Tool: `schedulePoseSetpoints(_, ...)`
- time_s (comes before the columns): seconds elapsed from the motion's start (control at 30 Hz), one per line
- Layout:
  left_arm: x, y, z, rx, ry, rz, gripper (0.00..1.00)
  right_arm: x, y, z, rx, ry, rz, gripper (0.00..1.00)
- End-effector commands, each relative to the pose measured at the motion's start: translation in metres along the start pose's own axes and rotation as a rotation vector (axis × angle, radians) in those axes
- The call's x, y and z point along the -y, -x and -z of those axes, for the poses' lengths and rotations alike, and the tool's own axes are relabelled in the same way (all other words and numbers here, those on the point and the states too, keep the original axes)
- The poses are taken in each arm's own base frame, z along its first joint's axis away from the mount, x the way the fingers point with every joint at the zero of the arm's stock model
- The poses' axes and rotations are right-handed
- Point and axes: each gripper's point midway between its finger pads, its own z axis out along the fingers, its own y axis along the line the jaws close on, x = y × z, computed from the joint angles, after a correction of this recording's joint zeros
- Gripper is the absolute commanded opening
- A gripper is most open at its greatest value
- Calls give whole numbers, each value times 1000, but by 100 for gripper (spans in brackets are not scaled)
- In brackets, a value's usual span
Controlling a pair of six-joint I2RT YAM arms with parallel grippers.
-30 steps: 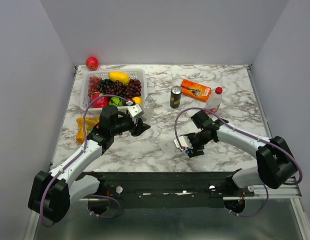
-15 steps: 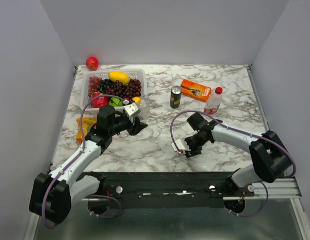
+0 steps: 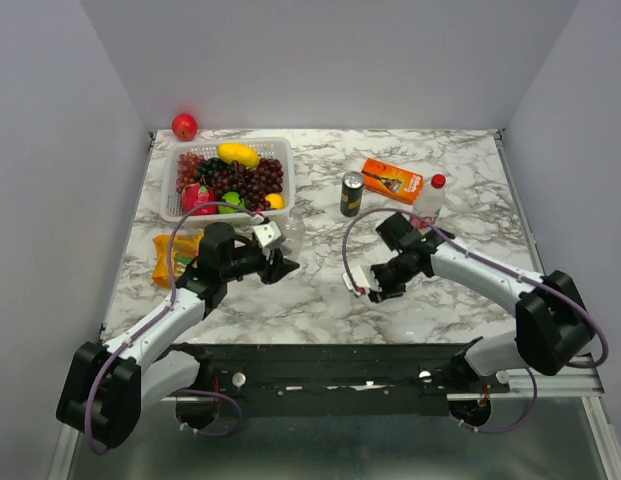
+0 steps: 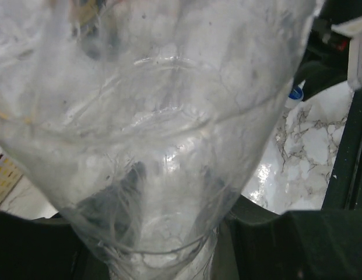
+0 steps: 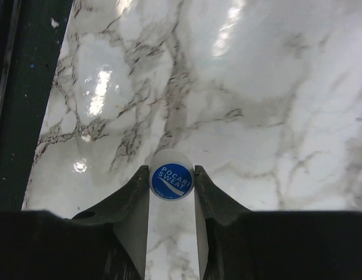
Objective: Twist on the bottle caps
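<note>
The blue-topped bottle cap (image 5: 172,175), printed with white lettering, sits just above the marble, pinched between the fingertips of my right gripper (image 5: 172,178). From above, that right gripper (image 3: 376,288) is near the table's front, right of centre. The plain clear bottle (image 4: 169,116) fills the left wrist view, and my left gripper (image 4: 163,245) is shut on its lower body. In the top view the left gripper (image 3: 283,263) is left of centre, with the faint clear bottle (image 3: 293,228) beyond it. The labelled bottle (image 3: 426,205) stands at the back right with the red cap (image 3: 438,181) on it.
A dark drink can (image 3: 352,193) and an orange box (image 3: 392,180) stand behind the right gripper. A white basket (image 3: 282,160) of fruit is at the back left, a red apple (image 3: 184,126) is in the corner, and an orange packet (image 3: 175,255) lies by the left arm.
My right gripper has closed on the blue cap. The left arm has shifted slightly with the clear bottle in its grip.
</note>
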Motion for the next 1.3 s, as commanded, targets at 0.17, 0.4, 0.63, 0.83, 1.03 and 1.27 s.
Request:
schedulePoseSetpoints(0.17, 82, -25, -36, 110, -323, -278, 0, 59, 167, 166, 373, -228, -127, 28)
schedulePoseSetpoints(0.4, 95, -28, -50, 116, -390, -318, 0, 54, 195, 176, 365, -160, -22, 29)
schedulePoseSetpoints(0.63, 91, -24, -56, 133, -382, -323, 0, 49, 198, 160, 321, -129, 101, 29)
schedulePoseSetpoints(0.83, 90, -26, -57, 123, -377, -338, 0, 56, 200, 150, 302, -137, 126, 29)
schedulePoseSetpoints(1.03, 90, -27, -57, 118, -386, -349, 0, 58, 202, 146, 295, -132, 142, 30)
schedulePoseSetpoints(1.27, 90, -28, -57, 119, -393, -402, 0, 66, 198, 136, 241, -136, 163, 30)
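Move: The clear bottle's mouth lies from the right hand, which has the blue cap pinched, about 8 cm ahead, 20 cm left and 27 cm up. The can stands some 27 cm ahead and 7 cm left of that hand, the red-capped bottle 24 cm ahead and 13 cm right, both slightly above it. From the left hand, already gripping the clear bottle, the cap is roughly 21 cm right, 3 cm back and 19 cm down. Steeply upward and to the left, the right hand carries the still-pinched blue cap to the clear bottle's mouth, overshooting to about 28 cm, sinking back to some 24 cm, and tilting its fingers farther left. The left hand, keeping its grip on the bottle, comes to meet it: right, back and down, 6 to 8 cm each way, turning about 25 degrees clockwise and leaning the bottle back a little. ##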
